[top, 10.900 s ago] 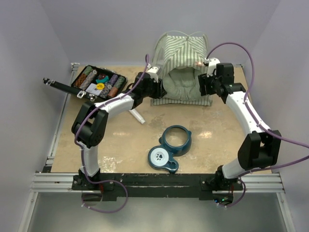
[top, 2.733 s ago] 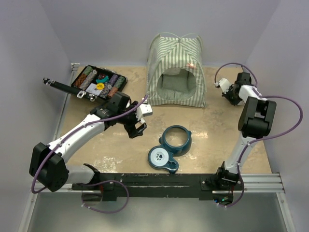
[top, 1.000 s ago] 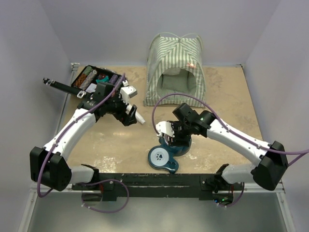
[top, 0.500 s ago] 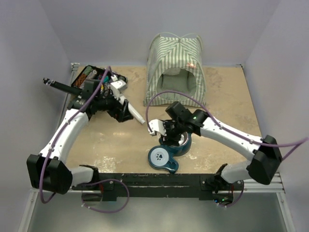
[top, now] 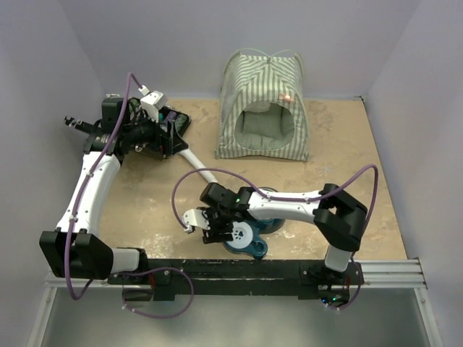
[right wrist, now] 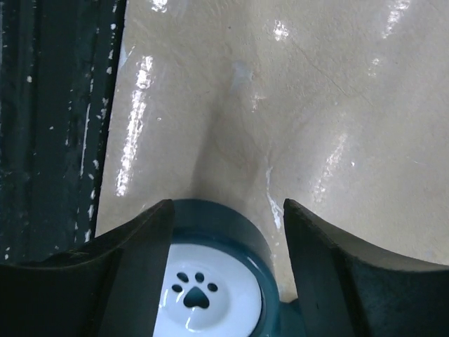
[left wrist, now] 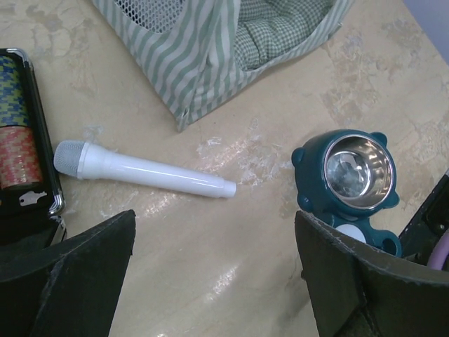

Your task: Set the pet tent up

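The pet tent (top: 264, 79) stands upright at the back of the table, with green-and-white stripes and its arched doorway facing me. Its near corner (left wrist: 203, 63) shows in the left wrist view, with a green checked cushion (left wrist: 280, 28) inside. My left gripper (top: 168, 130) hovers open at the back left, just left of the tent, with nothing between its fingers (left wrist: 84, 267). My right gripper (right wrist: 228, 239) is open low at the table's front, its fingers on either side of the white paw-print bowl (right wrist: 200, 295).
A teal double bowl stand (top: 269, 223) sits front centre, its steel bowl (left wrist: 354, 168) empty. A white microphone (left wrist: 144, 168) lies between the tent and a black tray (left wrist: 43, 151) of coloured chips at the back left. The dark base rail (right wrist: 56, 105) runs along the near edge.
My left arm has swung back and left, over the tray. My right gripper has moved toward the near edge and left, down around the stand's paw-print bowl end. The tent has been set upright.
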### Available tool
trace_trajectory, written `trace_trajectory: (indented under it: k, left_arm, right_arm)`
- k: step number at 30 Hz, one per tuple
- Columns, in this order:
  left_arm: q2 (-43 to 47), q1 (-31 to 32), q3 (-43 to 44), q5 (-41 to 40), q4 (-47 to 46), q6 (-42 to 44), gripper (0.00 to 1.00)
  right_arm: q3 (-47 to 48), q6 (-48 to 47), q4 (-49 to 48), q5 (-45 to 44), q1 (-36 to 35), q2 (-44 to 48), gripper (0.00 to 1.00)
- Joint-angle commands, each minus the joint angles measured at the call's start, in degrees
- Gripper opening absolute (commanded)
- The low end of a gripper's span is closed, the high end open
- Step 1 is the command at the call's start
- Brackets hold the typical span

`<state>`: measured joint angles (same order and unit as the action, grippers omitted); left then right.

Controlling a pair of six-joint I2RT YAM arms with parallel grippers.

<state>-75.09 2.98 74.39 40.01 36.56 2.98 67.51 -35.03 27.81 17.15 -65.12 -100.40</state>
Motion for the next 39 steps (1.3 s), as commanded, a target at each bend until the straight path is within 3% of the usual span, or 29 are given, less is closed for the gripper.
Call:
trace_trajectory:
  k: [1,6,9,11,16,22,29,32,39]
  left_arm:
    - [1.2,-1.1,1.4,-0.5,-3.1,-4.4,1.0]
    - [0.5,-1.1,0.1,1.1,-5.3,-5.8,1.0]
    - [-0.1,-1.1,0.1,1.9,-6.2,-6.0,1.0]
    - [-0.8,-1.1,0.1,2.4,-6.8,-6.1,1.0]
    - [-2.3,-1.1,0.4,3.8,-8.0,-6.8,1.0]
    - [-3.7,-1.1,0.8,5.9,-8.8,-6.9,0.99]
    - [-6.0,-1.0,6.3,5.3,-0.4,1.2,0.99]
    - [-7.0,-1.0,9.6,2.5,3.9,6.0,0.99]
    - [-13.1,-0.7,24.6,-9.2,13.3,13.2,1.0]
  right_arm:
    - [0.1,2.6,-4.5,-5.0,-0.4,-3.9,0.72]
    - [-4.5,1.6,-3.5,-12.0,-0.1,-2.8,0.82]
    - [-8.5,0.1,-0.3,-11.0,2.8,0.2,0.88]
    - [-11.2,-1.2,2.1,-9.4,6.8,3.3,0.93]
    - [-17.8,-8.2,5.8,-11.9,20.3,8.1,0.95]
    - [-17.8,-22.1,12.7,-16.7,35.1,11.3,0.94]
    - [-22.0,-33.0,16.0,-25.9,48.1,16.6,0.95]
    - [-16.7,-32.0,18.8,-21.8,49.7,18.7,0.95]
    - [10.7,-18.3,24.8,-0.7,49.7,18.7,0.95]
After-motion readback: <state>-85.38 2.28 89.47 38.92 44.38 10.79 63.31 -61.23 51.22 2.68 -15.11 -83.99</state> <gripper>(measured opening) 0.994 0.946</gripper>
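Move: The blue pet feeder (paw-print dish joined to a steel bowl) lies close to the right hand's right: its middle is about 12 cm to the right, 4 cm ahead and 3 cm lower. From the right hand, the white microphone lies some 27 cm ahead and 9 cm to the left, at table height; the tent stands about 40 cm ahead and 17 cm to the right. From the left hand, the feeder is about 28 cm to the right, 15 cm back and 23 cm below. The feeder is pushed along the table by the right hand, which sinks about 4 cm at its left side while the fingers open wide, then sweeps fast to the right, some 35 cm, and forward about 10, turning clockwise. It then rises some 8 cm with a little forward and left, fingers still open. The left hand, open and empty, eases about 4 cm forward. ##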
